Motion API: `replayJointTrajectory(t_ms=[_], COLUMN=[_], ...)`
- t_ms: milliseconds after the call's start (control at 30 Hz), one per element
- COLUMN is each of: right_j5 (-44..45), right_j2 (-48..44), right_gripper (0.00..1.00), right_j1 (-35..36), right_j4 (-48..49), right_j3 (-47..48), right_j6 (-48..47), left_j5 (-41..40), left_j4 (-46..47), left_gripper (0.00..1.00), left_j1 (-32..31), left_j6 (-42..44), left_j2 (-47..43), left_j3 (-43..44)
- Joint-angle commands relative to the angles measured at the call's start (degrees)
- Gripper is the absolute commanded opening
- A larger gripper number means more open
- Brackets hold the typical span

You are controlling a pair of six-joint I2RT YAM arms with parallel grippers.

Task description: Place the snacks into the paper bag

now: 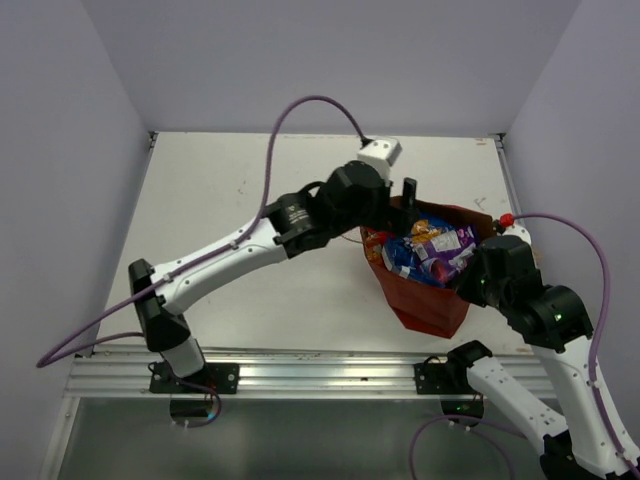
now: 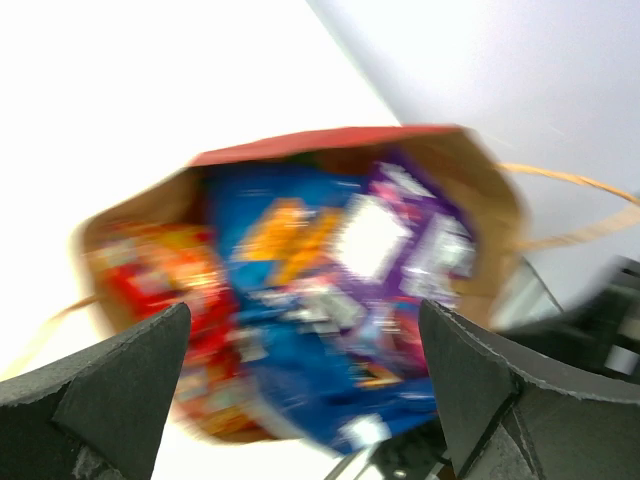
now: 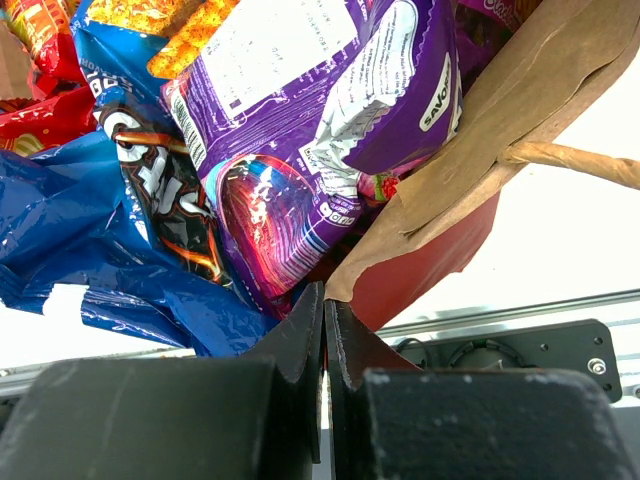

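The red paper bag (image 1: 430, 305) stands tilted on the right half of the table, mouth up, brown inside. Snacks fill it: a blue Doritos pack (image 1: 398, 257), a purple bag (image 1: 447, 246) and a red pack (image 2: 150, 280). My left gripper (image 1: 398, 200) hovers over the bag's far rim, open with nothing between its fingers (image 2: 100, 400). That view is blurred. My right gripper (image 3: 325, 295) is shut on the bag's near rim (image 3: 440, 260), pinching the paper edge. Just beyond its tips lie the blue pack (image 3: 120, 250) and the purple bag (image 3: 310, 110).
A string handle (image 3: 580, 160) hangs off the bag's side by the right gripper. An aluminium rail (image 1: 320, 375) runs along the table's near edge. Walls close in the table at the back and on both sides. A purple cable (image 1: 300, 110) arcs above the left arm.
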Motion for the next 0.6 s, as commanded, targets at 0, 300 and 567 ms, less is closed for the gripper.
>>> replayJointTrajectory(t_ms=[0, 300, 567], right_j5=[-1.8, -2.2, -1.6], right_j2=[-0.1, 0.2, -0.1], right_gripper=[0.00, 0.00, 0.00], right_j1=[0.1, 0.1, 0.1], right_j4=[-0.4, 0.0, -0.7], right_j3=[0.6, 0.3, 0.4], right_j6=[-0.3, -0.5, -0.5], left_j5=[2.4, 13.5, 17.7], left_j4=[-0.9, 11.6, 16.4], left_gripper=[1.00, 1.00, 1.00], left_j1=[8.7, 18.2, 18.2], left_j6=[-5.1, -3.3, -4.2], left_j2=[-4.2, -7.6, -6.7], left_j3=[-14.2, -29.1, -29.6])
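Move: My open left hand hangs empty over the filled paper bag. The bag's left twine handle lies about 8 cm to the left, 2 cm ahead and 13 cm below. The bag's mouth is centred some 6 cm to the right, level fore and aft and about 12 cm down. In it, the red Chips Ahoy sits 3 cm left and the blue Doritos 4 cm right, both level fore and aft and equally low. From my right hand the handle is roughly 19 cm left, 11 cm ahead and 3 cm lower. I swing my left hand off the bag's mouth to the left and a little forward, then sink it beside the bag's left side towards the twine handle, ending some 15 cm lower and 10 cm left after easing slightly back right and up. The fingers stay wide open and tip down about 15 degrees; the right finger comes close to the handle. My right hand stays still, shut at the near-right rim. ##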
